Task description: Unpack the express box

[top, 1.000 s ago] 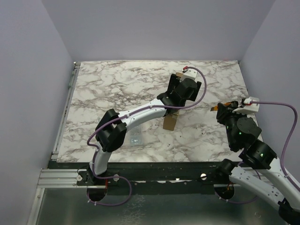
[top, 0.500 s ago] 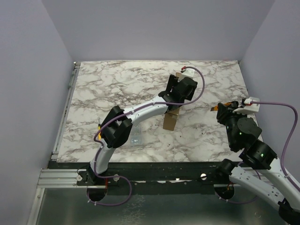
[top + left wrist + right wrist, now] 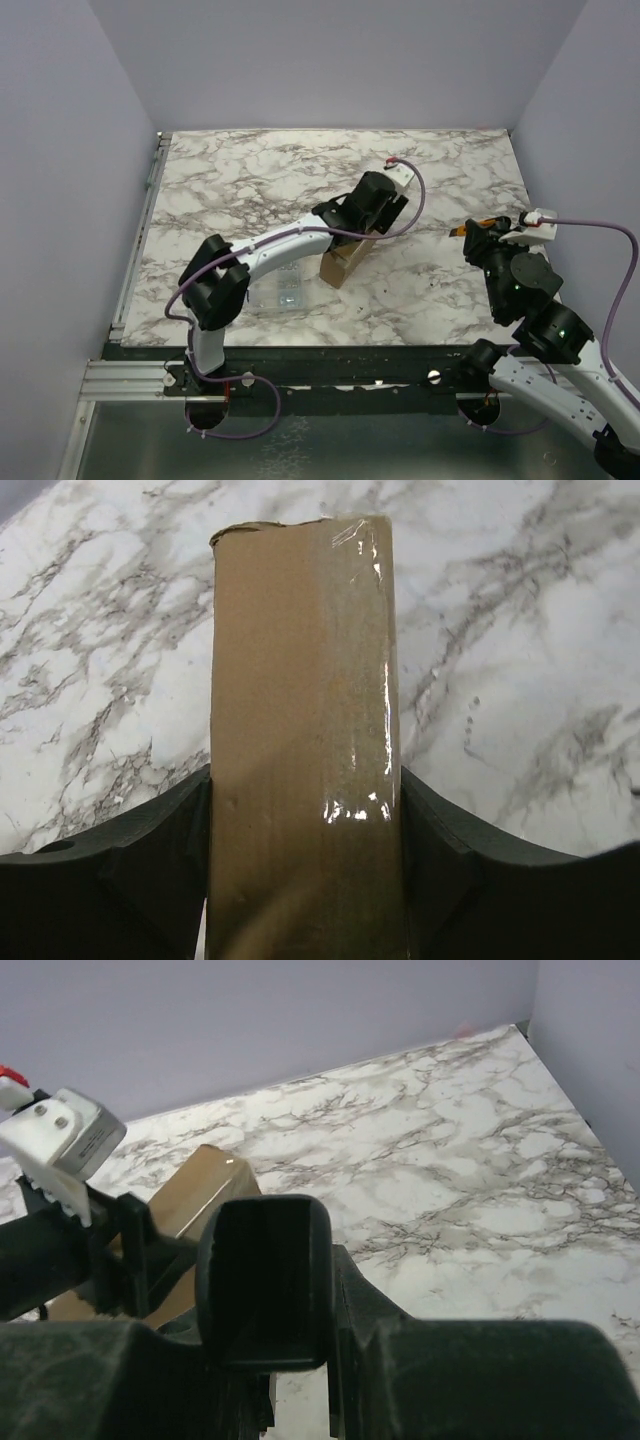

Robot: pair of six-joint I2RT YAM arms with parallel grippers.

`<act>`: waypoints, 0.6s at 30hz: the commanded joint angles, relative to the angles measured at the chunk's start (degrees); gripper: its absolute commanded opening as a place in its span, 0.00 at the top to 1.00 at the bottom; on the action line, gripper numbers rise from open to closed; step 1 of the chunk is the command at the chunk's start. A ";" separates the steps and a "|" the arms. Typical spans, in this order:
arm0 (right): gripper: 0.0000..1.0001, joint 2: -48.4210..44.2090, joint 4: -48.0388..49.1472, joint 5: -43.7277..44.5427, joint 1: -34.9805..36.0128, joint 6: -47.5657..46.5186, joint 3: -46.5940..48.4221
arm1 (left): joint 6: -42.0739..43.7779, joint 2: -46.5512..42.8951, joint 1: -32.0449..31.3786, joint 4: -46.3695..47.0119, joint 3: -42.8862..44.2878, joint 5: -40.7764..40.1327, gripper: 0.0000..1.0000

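Note:
The express box (image 3: 338, 263), plain brown cardboard with clear tape, stands on edge and leans on the marble near the middle. My left gripper (image 3: 360, 228) is shut on it from above. In the left wrist view the box (image 3: 300, 710) fills the gap, and both black fingers (image 3: 160, 850) press its sides. The right wrist view shows the box (image 3: 195, 1195) past the left wrist. My right gripper (image 3: 478, 232) hovers to the right, apart from the box. Its fingers (image 3: 265, 1280) stand close together with an orange utility knife between them.
A small clear plastic organizer case (image 3: 285, 292) lies flat on the marble table (image 3: 230, 190), left of the box and partly under my left arm. Lilac walls (image 3: 60, 200) close in the back and both sides. A metal rail (image 3: 135, 260) runs along the table's left edge.
My left gripper has closed on the box. The arm has swung nearer and to the left, taking the box with it and tilting it. The right arm has not moved.

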 commanded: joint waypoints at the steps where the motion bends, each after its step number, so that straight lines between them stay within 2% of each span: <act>1: 0.99 0.37 2.24 -3.80 -0.03 -3.66 1.46 | 11.74 -11.28 -0.38 -2.90 -10.24 16.63 0.49; 5: 0.99 3.49 4.19 -10.08 -0.09 -7.27 4.39 | 19.68 -21.00 -1.05 -1.95 -21.17 25.57 0.50; 10: 0.99 7.74 7.17 -21.25 -0.08 -9.95 6.54 | 24.62 -28.79 -1.87 0.79 -31.08 27.83 0.51; 13: 0.99 11.06 11.87 -27.87 -0.02 -12.22 6.27 | 25.28 -30.98 -2.18 3.52 -34.24 28.39 0.53; 18: 0.99 15.69 11.44 -30.71 -0.03 -12.28 7.98 | 25.86 -31.24 -2.49 5.10 -36.27 27.70 0.53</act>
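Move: The box, standing on a narrow side, is already in the left hand's grip; its middle lies about 3 cm back, 3 cm left and 4 cm below that hand. From there the clear case is some 12 cm back and 26 cm left, 15 cm down; the knife is about 12 cm back, 18 cm right and 12 cm higher. From the right hand, which holds the knife, the box is roughly 12 cm ahead, 20 cm left and 18 cm down. Left hand swings the held box back 14 cm, clockwise; right brings the knife 10 cm left towards it. ##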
